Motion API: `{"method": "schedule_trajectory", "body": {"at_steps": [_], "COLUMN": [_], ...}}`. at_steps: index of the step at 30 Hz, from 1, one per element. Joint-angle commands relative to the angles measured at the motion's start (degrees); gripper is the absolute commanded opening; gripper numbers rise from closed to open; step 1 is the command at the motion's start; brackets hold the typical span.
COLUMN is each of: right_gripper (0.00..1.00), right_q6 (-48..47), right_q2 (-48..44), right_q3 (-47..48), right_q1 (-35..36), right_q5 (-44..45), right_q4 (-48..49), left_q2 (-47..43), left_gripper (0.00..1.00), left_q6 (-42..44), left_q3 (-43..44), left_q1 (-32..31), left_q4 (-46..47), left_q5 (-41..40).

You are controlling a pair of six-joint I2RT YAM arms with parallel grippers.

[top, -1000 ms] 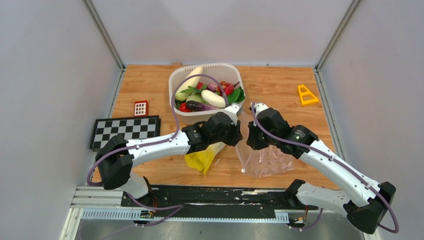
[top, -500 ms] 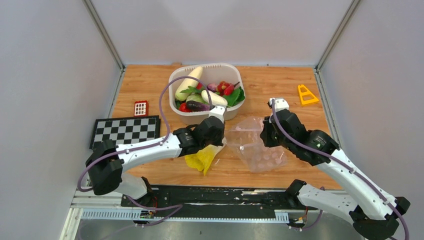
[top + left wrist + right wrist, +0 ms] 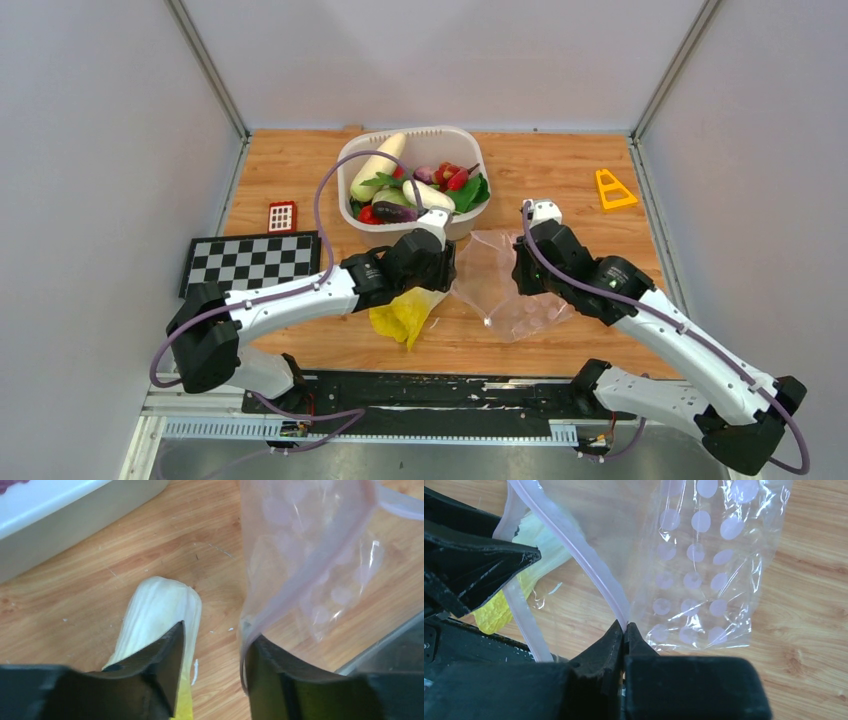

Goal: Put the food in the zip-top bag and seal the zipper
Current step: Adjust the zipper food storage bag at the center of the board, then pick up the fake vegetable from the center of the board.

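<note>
The zip-top bag (image 3: 497, 285), clear with pale pink spots, hangs between my two grippers over the wooden table. My right gripper (image 3: 625, 626) is shut on the pink zipper (image 3: 574, 540) strip, lifting that edge of the bag (image 3: 704, 580). My left gripper (image 3: 215, 640) is open, with the bag's other rim (image 3: 300, 575) draped against its right finger and nothing pinched. Under its left finger lies the yellow cabbage (image 3: 160, 605), also visible flat on the table (image 3: 402, 315). The other food (image 3: 415, 185), including a white radish, greens and red pieces, sits in the white tub (image 3: 345, 165).
A black-and-white checkerboard (image 3: 250, 260) and a small red block (image 3: 282, 215) lie at the left. A yellow triangular piece (image 3: 612, 190) sits at the far right. The tub stands just behind both grippers. A black rail (image 3: 420, 395) runs along the near edge.
My right gripper pulled the bag to the right, then eased back left with its edge raised. The left gripper drew left, closed briefly and has opened again beside the bag's rim.
</note>
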Motion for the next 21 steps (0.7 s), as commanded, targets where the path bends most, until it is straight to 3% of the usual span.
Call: {"method": "schedule_trajectory", "body": {"at_steps": [1,11,14,21], "right_gripper": [0.0,0.0,0.0,0.0], "right_q6": [2.28,4.44,4.47,3.63], "right_q2": [-0.34,2.59,3.77,5.16], "right_q3": [-2.23,-6.86,-6.9,-7.07], "right_q1": [0.21,0.21,0.22,0.26], "right_q5": [1.31,-0.52,-1.46,-3.36], "right_q4": [7.04,15.03,16.24,18.12], "left_q2": [-2.68,-11.36,-13.83,-17.32], "left_gripper": [0.6,0.92,0.95,0.98], "left_q6": [1.71,6.06,7.26,10.36], "left_q3": [-0.1,-0.75,-1.07,-5.94], "left_q1": [0.26,0.9,1.14,1.65], "left_q4": [-0.06,-2.95,-5.22,-12.76], "left_q5": [2.01,9.27,11.29,5.91]}}
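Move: The yellow-leaved cabbage lies on the table below the left hand, some 7 cm to its left, 4 cm back and 12 cm down. From the left hand, the bag's middle is about 11 cm right, 1 cm back and 8 cm below, its near rim still beside the right-side finger; the vegetable basket's middle is 21 cm ahead, 6 cm left. The right hand, still pinching the other rim, has the cabbage about 18 cm left, level ahead, 17 cm down. The left hand comes free of the bag's rim as its half-open fingers spread wide, rising some 6 cm while drawing back and left about 5 cm, turning some 10 degrees clockwise and just beginning to sink again at the end, more nearly over the cabbage. The right hand keeps its shut pinch on the bag's rim and carries it left, down and a little forward, about 5 cm in all, towards the cabbage. ##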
